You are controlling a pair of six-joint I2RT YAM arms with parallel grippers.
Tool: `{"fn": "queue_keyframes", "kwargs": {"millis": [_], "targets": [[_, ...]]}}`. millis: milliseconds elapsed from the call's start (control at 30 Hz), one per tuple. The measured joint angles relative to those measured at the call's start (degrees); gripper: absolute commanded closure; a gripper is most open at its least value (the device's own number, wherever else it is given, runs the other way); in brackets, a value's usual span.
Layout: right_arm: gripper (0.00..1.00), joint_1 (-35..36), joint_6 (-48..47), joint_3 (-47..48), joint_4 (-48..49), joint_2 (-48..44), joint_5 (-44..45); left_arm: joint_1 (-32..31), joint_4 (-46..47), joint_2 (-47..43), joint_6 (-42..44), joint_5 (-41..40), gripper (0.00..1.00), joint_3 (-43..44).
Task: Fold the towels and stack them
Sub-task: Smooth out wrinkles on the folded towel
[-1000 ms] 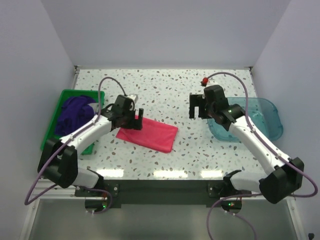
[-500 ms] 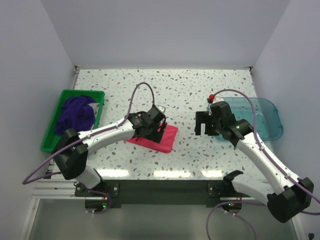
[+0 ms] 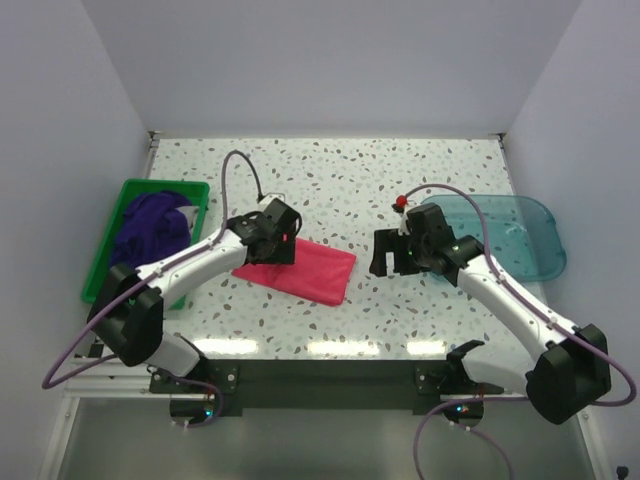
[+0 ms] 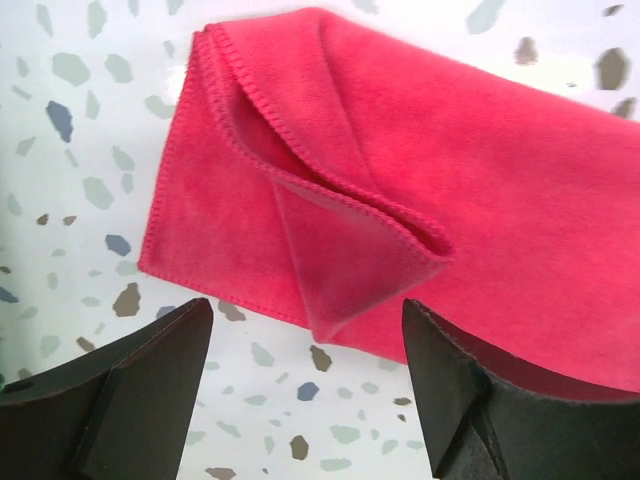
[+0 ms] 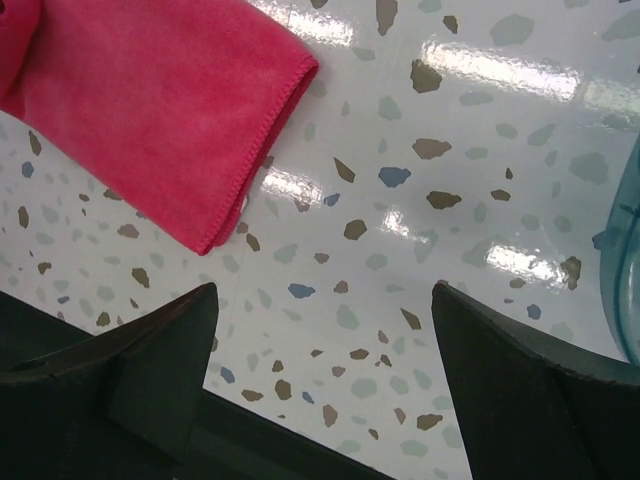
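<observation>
A hot pink towel (image 3: 305, 268) lies folded on the speckled table, left of centre. In the left wrist view its top layer (image 4: 340, 250) stands up in a loose pointed flap. My left gripper (image 3: 276, 244) hovers over the towel's left end, open, with nothing between its fingers (image 4: 150, 370). My right gripper (image 3: 388, 260) hangs just right of the towel, also open, over bare table (image 5: 325, 330). The towel's right corner (image 5: 160, 110) shows at the upper left of the right wrist view. Dark purple towels (image 3: 150, 228) are bunched in the green bin.
The green plastic bin (image 3: 104, 256) stands at the left edge of the table. A translucent teal tray (image 3: 510, 235) sits at the right, its rim (image 5: 625, 280) close beside my right gripper. White walls close in the table at the back and sides.
The left gripper swung right over the towel, then drew back to its left end. The right gripper came down and left towards the towel's right end. Both jaws narrowed a little.
</observation>
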Motion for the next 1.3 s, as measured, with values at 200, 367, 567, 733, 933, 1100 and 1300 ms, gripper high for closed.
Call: {"fn": "queue_keyframes", "kwargs": {"millis": [200, 367, 567, 733, 933, 1100, 1300], "targets": [[0.09, 0.4, 0.0, 0.6, 2.7, 5.8, -1.0, -0.7, 2.1, -1.1, -1.4, 2.5, 0.16, 1.2], [0.09, 0.6, 0.3, 1.0, 3.9, 7.2, -1.2, -1.2, 2.5, 3.9, -1.4, 1.5, 0.22, 4.1], [0.1, 0.6, 0.4, 1.0, 4.5, 7.2, -1.2, -2.9, 2.4, 9.0, -1.2, -0.3, 0.38, 6.5], [0.09, 0.6, 0.4, 1.0, 4.5, 7.2, -1.2, -3.3, 2.2, 10.4, -1.0, -1.6, 0.63, 7.3], [0.09, 0.6, 0.3, 1.0, 4.5, 7.2, -1.2, -2.9, 1.5, 10.4, -1.3, -4.5, 0.8, 7.3], [0.09, 0.6, 0.0, 1.1, 4.5, 7.4, -1.2, -0.7, 1.3, 8.4, -1.3, -5.7, 0.83, 4.4], [0.09, 0.6, -0.2, 1.2, 4.5, 7.7, -1.2, 3.7, 0.8, 3.3, -1.3, -7.0, 0.84, -1.0]]}}
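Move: The left hand hovers over the towel's left part, jaws open. The folded-back flap's loose corner lies about 4 cm to its right, 3 cm ahead and 2 cm below; the towel's middle is some 6 cm right and 1 cm ahead, its near-left corner roughly 6 cm left and 1 cm ahead, both about 2 cm down. From the right hand, the flap corner lies roughly 22 cm left, 5 cm ahead and 6 cm lower. Rightward and slightly forward, about 4 cm, the left hand goes to the loose flap corner with a small rise and dip, closes its fingers to pinch the hem, then drags it some 8 cm left at nearly constant height, towards the towel's left edge. The empty right hand eases about 3 cm down, forward and left, then holds still, open. ##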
